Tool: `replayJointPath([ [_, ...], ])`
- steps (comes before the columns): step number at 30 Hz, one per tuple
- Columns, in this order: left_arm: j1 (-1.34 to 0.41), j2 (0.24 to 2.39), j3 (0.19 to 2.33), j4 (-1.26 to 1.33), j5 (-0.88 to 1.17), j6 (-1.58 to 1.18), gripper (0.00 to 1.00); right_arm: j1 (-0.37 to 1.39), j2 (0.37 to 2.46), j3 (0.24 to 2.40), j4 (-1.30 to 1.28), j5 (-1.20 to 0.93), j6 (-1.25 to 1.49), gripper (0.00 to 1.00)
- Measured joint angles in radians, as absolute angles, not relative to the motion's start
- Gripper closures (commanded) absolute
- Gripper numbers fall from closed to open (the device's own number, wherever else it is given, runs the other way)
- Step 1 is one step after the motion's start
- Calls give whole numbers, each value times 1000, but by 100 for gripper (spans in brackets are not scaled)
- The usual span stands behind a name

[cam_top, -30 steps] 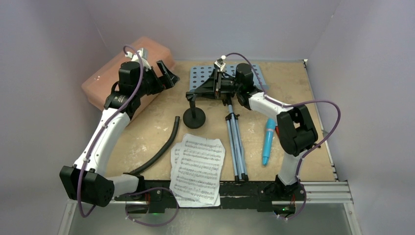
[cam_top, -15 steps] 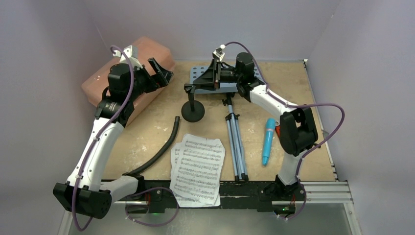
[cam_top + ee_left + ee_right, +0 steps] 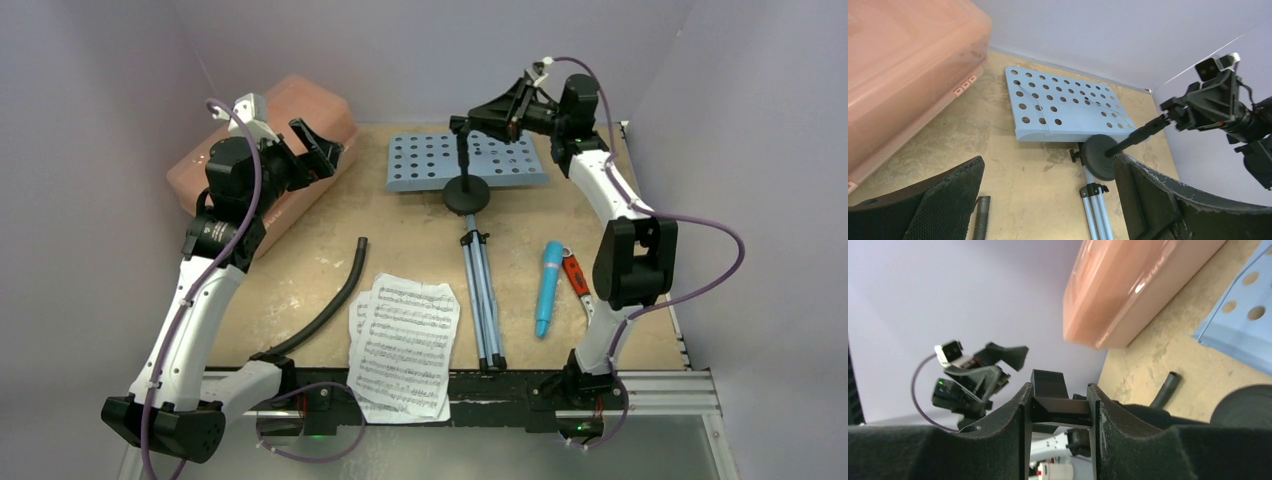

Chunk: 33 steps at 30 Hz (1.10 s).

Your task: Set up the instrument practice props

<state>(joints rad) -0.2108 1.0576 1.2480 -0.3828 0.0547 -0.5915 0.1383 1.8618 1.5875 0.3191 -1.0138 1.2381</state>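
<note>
My right gripper (image 3: 478,113) is shut on the clip (image 3: 1058,405) at the top of the short black mic stand. The stand hangs tilted, and its round base (image 3: 467,195) sits over the near edge of the light-blue perforated music stand (image 3: 465,160). That music stand lies flat with its tripod legs (image 3: 483,300) folded toward me. Two sheet-music pages (image 3: 405,345) lie at the front edge. The turquoise microphone (image 3: 548,290) lies right of the tripod. My left gripper (image 3: 320,150) hovers open and holds nothing beside the pink case.
The salmon-pink case (image 3: 270,130) fills the back left corner. A curved black hose (image 3: 325,310) lies left of the pages. A small red-handled object (image 3: 573,275) lies next to the microphone. Walls close in the back and both sides.
My right gripper has carried the mic stand from left of the tripod, up and to the right, over the blue plate. My left arm drew back slightly leftward, still open.
</note>
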Motion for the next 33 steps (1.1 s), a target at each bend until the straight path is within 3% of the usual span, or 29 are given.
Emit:
replayJointPath([
  [13,-211,1018,1216,-383,38,-591,1,-50,1954,1818,381,-1007,1358,100],
  [28,-211,1005,1202,-383,37,-591,1,-319,1957,1774,397,-860,1375,100],
  [33,-211,1004,1190,-379,49,-591,1,-377,1951,1670,425,-843,1347,100],
])
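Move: The right hand already holds the black stand upright, its base in the air. The open spot it is bound for, at the table's far right, lies about 11 cm ahead, 27 cm to the right and 34 cm below. The music stand's desk is some 15 cm straight ahead and 32 cm below; at that same depth, the blue tube lies 17 cm back and 19 cm right, the red wrench 18 cm back and 27 cm right. From the left hand the spot is about 22 cm ahead, 61 cm right and 34 cm below. Keeping its pinch near the top of the black stand, the right hand sweeps some 28 cm to the right and about 10 cm forward, climbing roughly 6 cm early on to carry the round base past the right end of the music stand's desk. It turns about 40 degrees clockwise on the way and sinks again by nearly 5 cm, most of it at the very end, towards the bare table at the far right. ##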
